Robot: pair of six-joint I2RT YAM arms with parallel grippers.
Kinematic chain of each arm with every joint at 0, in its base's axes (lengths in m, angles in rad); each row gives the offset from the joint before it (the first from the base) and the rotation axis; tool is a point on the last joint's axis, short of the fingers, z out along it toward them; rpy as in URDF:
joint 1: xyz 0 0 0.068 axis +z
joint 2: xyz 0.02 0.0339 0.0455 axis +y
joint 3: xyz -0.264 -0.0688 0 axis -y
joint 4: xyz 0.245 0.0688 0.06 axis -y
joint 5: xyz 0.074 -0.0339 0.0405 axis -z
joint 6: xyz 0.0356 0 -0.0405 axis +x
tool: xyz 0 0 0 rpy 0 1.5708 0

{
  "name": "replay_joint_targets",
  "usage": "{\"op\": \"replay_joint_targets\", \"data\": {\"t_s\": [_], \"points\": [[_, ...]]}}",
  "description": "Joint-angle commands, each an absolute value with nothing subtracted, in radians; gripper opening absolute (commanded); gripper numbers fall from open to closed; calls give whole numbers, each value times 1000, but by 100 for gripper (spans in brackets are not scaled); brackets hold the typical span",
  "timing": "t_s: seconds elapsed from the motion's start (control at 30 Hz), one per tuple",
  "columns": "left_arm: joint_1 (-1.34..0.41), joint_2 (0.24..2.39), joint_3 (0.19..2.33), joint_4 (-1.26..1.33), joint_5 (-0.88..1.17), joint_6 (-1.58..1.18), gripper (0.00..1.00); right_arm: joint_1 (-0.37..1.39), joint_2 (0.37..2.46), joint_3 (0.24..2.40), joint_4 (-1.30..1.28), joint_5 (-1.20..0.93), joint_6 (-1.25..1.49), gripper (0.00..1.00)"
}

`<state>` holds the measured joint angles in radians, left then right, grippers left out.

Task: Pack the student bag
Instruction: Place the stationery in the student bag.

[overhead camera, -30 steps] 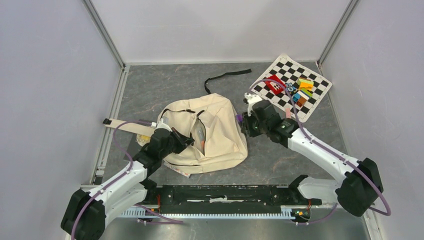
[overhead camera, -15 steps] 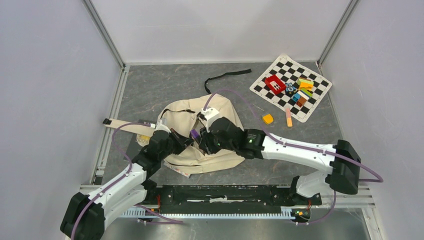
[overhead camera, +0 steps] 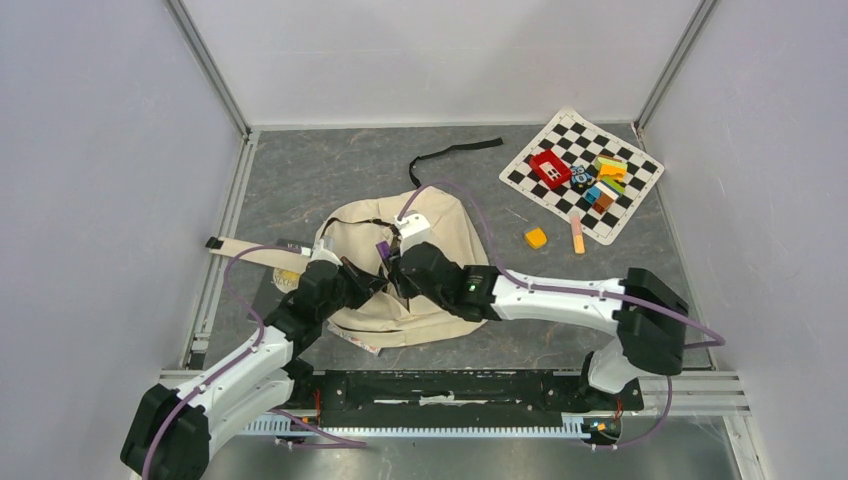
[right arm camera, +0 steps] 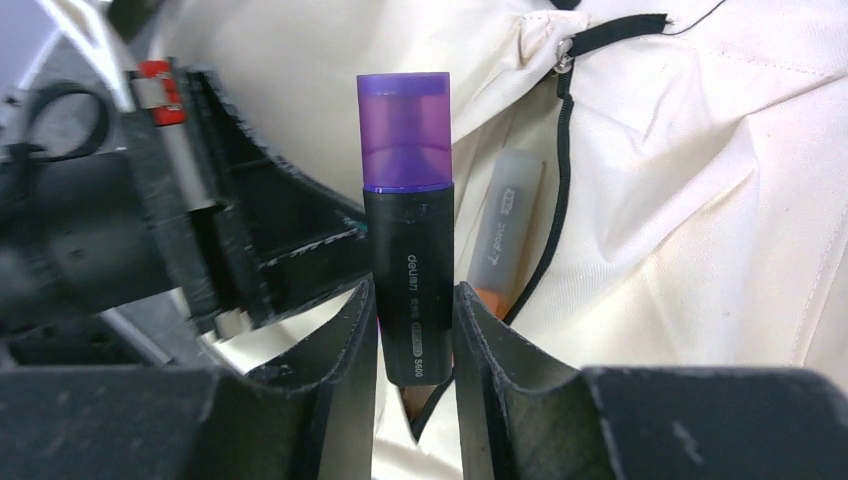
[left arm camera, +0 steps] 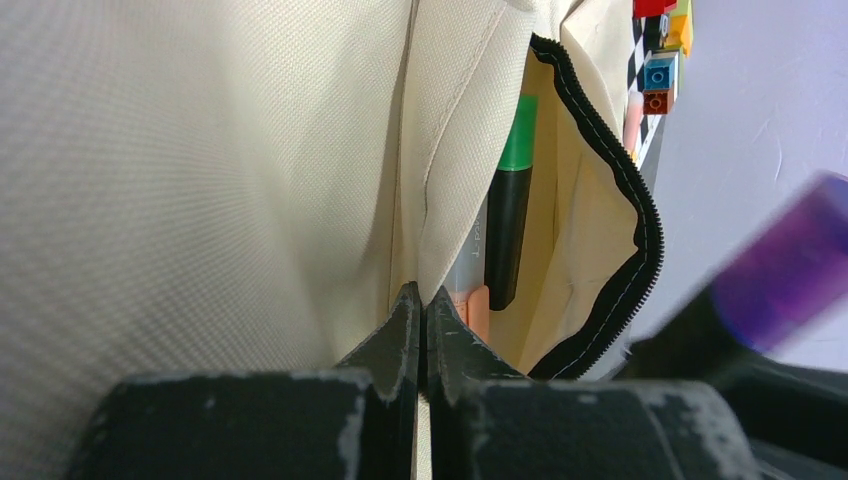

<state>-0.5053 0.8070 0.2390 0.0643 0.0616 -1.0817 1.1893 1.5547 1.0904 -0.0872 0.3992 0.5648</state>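
Note:
The student bag (overhead camera: 425, 325), a cream canvas backpack, lies in the middle of the grey floor. My left gripper (overhead camera: 375, 283) is shut, pinching the cream fabric edge of the pocket (left arm camera: 422, 310) and holding it open. A black zipper (left arm camera: 620, 190) rims the opening. Inside stand a green-capped highlighter (left arm camera: 510, 230) and an orange pen (left arm camera: 478, 305). My right gripper (right arm camera: 415, 310) is shut on a black highlighter with a purple cap (right arm camera: 408, 230), held right above the pocket mouth, close to the left fingers. A grey-capped marker (right arm camera: 505, 230) lies in the pocket behind it.
A checkered mat (overhead camera: 575, 130) at the back right carries a red block (overhead camera: 549, 168) and several coloured blocks (overhead camera: 603, 180). An orange piece (overhead camera: 536, 237) and a peach stick (overhead camera: 578, 236) lie beside it. A black strap (overhead camera: 455, 152) lies behind the bag.
My right arm has swung left from beside the mat to over the bag's pocket, carrying the purple-capped highlighter. The left gripper has kept its pinch on the pocket edge.

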Motion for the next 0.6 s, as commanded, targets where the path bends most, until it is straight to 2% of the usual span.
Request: {"op": "replay_joint_targets", "data": {"t_s": [0.0, 0.57], "points": [[-505, 811, 245, 83, 96, -1103, 2, 1190, 1641, 1160, -9, 500, 493, 0], [-505, 811, 249, 78, 96, -1101, 2, 1192, 1647, 1058, -124, 631, 475, 0]]}}
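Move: The right hand, gripping the black-and-purple highlighter, has the open bag pocket's mouth about 7 cm below it, some 2 cm ahead and 3 cm to its right. The orange-ended marker already in the pocket lies roughly 10 cm below that hand, level with it fore and aft and 3 cm to its right; the left fingertips are 2 cm back, 2 cm left and 7 cm lower. From the left hand the mouth is about 3 cm ahead and 4 cm right, at nearly its own height. Still pinching the highlighter, the right hand brings its lower end down between the zippered lips of the pocket, sinking about 6 cm. It eases a couple of centimetres forward as it drops, then drifts to its right, rolling some 15 degrees so its left side dips. The left hand stays put, keeping its pinch on the pocket's near edge. ##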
